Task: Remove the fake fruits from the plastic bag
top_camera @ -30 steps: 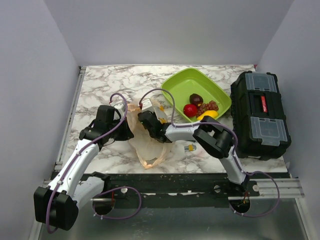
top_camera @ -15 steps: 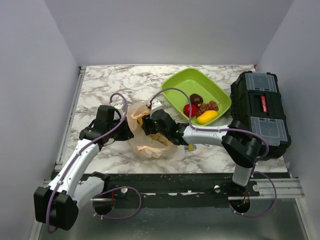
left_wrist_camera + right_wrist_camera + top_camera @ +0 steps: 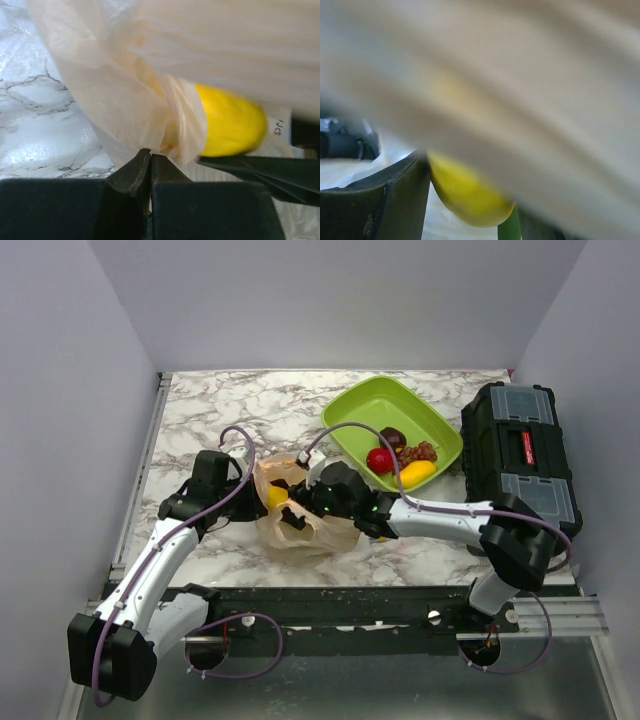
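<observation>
The peach plastic bag (image 3: 305, 532) lies crumpled on the marble table between the two arms. My left gripper (image 3: 252, 496) is shut on a fold of the plastic bag (image 3: 145, 90) at its left edge. Reaching into the bag's mouth, my right gripper (image 3: 288, 504) is shut on a yellow fake fruit (image 3: 277, 497). That yellow fruit (image 3: 465, 192) sits between the dark fingers (image 3: 385, 200) under blurred bag film, and it shows bright in the left wrist view too (image 3: 230, 122). A red apple (image 3: 379, 460), a dark plum (image 3: 392, 437), grapes (image 3: 425, 452) and a yellow-orange piece (image 3: 415, 474) lie in the green tray (image 3: 355, 410).
A black toolbox (image 3: 520, 470) stands at the right edge of the table, close behind my right forearm. A green sliver (image 3: 510, 227) shows beside the yellow fruit in the right wrist view. Grey walls enclose the table on three sides.
My right arm has stretched out leftward and upward in the bag. The yellow fruit has come into sight at the bag's left opening. The left gripper has kept its hold.
</observation>
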`<action>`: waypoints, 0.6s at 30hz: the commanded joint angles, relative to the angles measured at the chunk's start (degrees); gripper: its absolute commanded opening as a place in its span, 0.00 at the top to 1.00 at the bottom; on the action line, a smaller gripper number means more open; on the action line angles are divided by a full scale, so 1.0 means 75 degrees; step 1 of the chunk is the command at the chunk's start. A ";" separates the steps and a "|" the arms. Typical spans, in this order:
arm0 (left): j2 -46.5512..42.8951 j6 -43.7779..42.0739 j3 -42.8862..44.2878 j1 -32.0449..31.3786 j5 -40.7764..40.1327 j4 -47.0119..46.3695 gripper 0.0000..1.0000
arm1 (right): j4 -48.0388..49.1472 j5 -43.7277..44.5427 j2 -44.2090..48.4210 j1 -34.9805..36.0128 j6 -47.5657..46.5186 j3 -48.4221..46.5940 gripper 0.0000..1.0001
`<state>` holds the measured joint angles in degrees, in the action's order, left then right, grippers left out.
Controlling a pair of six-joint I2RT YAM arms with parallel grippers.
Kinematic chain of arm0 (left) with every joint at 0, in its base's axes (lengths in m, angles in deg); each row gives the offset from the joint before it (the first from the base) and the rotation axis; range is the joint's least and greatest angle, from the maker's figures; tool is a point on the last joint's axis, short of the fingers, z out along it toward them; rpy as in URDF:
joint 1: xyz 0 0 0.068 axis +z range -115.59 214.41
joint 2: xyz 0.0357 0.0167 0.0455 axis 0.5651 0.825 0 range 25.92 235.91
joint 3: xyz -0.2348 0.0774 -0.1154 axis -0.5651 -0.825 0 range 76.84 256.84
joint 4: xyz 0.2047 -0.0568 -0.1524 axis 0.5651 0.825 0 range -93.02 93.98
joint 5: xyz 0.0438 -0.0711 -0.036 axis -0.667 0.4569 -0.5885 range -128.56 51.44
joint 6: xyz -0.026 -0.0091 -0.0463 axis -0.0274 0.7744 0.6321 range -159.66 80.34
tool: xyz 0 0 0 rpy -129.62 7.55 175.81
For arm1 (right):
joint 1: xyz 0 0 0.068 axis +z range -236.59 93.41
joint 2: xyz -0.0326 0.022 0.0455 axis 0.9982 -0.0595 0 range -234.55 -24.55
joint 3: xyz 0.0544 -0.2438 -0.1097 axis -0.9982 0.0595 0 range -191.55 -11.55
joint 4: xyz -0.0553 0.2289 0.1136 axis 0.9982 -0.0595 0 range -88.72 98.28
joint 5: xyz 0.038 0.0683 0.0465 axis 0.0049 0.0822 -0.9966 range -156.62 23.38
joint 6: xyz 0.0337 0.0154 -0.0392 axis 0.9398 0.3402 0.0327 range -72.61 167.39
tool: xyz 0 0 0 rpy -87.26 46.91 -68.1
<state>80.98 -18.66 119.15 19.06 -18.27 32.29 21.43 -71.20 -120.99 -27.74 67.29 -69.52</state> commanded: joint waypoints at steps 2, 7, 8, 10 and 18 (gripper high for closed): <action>-0.0160 -0.0010 0.0143 0.0043 -0.0157 -0.0003 1.00 | 0.0356 -0.0381 0.1328 0.0052 -0.0014 0.0552 0.79; -0.0196 0.0002 0.0160 0.0067 -0.0221 0.0026 1.00 | 0.1194 -0.0513 0.1981 0.0055 0.0084 0.1254 0.78; -0.0203 0.0007 0.0162 0.0078 -0.0247 0.0026 1.00 | 0.1128 -0.0340 0.1948 0.0055 0.0118 0.1268 0.78; -0.0212 0.0005 0.0154 0.0079 -0.0289 0.0032 1.00 | 0.0867 -0.0278 0.1819 0.0053 0.0139 0.1133 0.81; -0.0055 0.0003 0.0099 0.0073 0.0117 -0.0096 1.00 | 0.3100 -0.0331 0.1985 0.0053 0.0585 0.1445 0.83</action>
<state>79.91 -18.64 119.15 19.34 -19.41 32.53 31.09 -73.36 -106.65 -27.67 70.48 -60.01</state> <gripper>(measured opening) 0.003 0.605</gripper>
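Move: The right hand already holds the yellow fruit inside the bag's mouth. The green tray it is bound for has its middle about 19 cm ahead, 25 cm to the right and 10 cm below. The red apple in the tray lies some 13 cm ahead and 22 cm right. The plastic bag's middle is about 6 cm right, level fore and aft, 8 cm below. From the left hand, the tray is roughly 19 cm ahead and 29 cm right, 11 cm lower. Keeping the yellow fruit gripped between its fingers, the right hand draws it about 7 cm up through the bag's mouth, drifting some 2 cm back and 2 cm right; most of the lift comes quickly, then it pauses and creeps up slightly. The wrist tips the left-pointing fingers up about 15 degrees. The left fingers stay shut on the bag's rim, holding nearly still. ##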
